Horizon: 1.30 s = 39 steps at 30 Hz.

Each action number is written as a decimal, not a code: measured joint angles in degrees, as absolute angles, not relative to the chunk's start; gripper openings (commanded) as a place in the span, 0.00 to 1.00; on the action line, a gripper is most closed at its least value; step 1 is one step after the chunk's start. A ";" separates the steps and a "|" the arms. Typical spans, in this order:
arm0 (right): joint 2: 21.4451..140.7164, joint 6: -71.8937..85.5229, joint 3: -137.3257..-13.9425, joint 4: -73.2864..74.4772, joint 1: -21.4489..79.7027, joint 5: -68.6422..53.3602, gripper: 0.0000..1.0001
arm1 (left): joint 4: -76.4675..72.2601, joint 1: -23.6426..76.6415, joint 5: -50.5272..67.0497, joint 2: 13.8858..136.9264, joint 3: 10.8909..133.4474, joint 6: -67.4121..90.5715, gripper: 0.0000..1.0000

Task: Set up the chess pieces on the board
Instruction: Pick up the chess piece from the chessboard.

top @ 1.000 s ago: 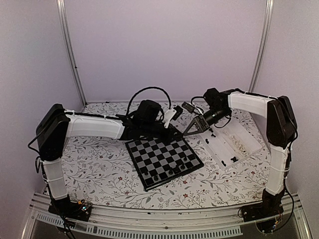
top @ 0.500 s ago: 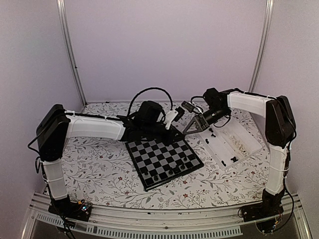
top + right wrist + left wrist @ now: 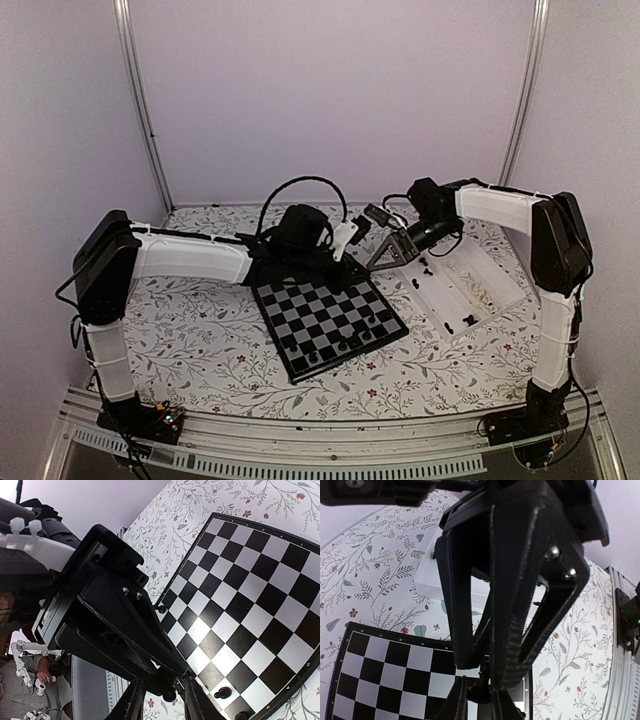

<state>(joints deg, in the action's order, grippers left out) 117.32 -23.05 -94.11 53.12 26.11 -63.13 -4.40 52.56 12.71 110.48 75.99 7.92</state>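
Observation:
The board (image 3: 330,322) lies at the table's middle with a few black chess pieces (image 3: 345,345) along its near edge. Above the board's far right corner the two grippers meet tip to tip. My left gripper (image 3: 480,700) is shut on a black chess piece (image 3: 482,680). In the right wrist view that piece's round head (image 3: 169,695) sticks out past the left fingertips. It sits between the fingers of my right gripper (image 3: 162,689), which stands narrowly open, with a gap on each side of the head. In the top view the left gripper (image 3: 347,268) and right gripper (image 3: 380,260) hide the piece.
A white tray (image 3: 470,262) with several black pieces (image 3: 468,320) lies right of the board. More black pieces (image 3: 222,693) stand on the board's edge squares below the grippers. The floral cloth (image 3: 200,330) covers the table.
The right gripper's jaws have narrowed around the piece's head. Both arms have shifted only slightly at the board's far corner.

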 measured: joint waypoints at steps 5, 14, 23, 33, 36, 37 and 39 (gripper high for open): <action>117.34 -22.55 -93.89 53.06 26.13 -63.09 0.27 | -5.30 52.62 11.51 110.13 75.11 7.94 0.09; 117.51 -21.61 -93.49 52.90 26.13 -63.18 0.23 | -5.89 52.62 11.00 109.27 74.15 7.97 0.10; 118.06 -21.34 -93.60 53.15 26.11 -63.81 0.21 | -5.69 52.66 12.01 109.27 74.15 7.70 0.10; 119.37 -20.93 -94.52 53.89 26.09 -65.36 0.09 | -5.10 52.66 12.23 109.27 74.08 7.01 0.22; 119.44 -21.02 -95.37 54.17 26.09 -64.49 0.09 | -5.19 52.66 12.53 109.27 74.08 6.87 0.36; 119.44 -21.04 -95.74 54.13 26.09 -63.83 0.09 | -5.21 52.66 12.80 109.27 74.11 6.68 0.39; 119.44 -21.23 -96.40 53.98 26.15 -62.35 0.09 | -5.08 52.66 13.50 109.19 74.11 6.79 0.43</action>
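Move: The black chess piece is held in the left fingertips and already stands between the right hand's open fingers, about 1 cm below their midpoint. From either hand the board's middle lies about 6 cm left, 3 cm ahead and 13 cm down. Some 11 cm below either hand, one standing board piece is 4 cm right and level with it; another is 2 cm right and 4 cm back. Keep the left gripper nearly still with its hold on the chess piece while the right gripper sinks about 1 cm and closes by stages, pinching the piece's upper part from the right. Only then open the left fingers to let go, with the right ones shut on the piece and easing a little forward. ##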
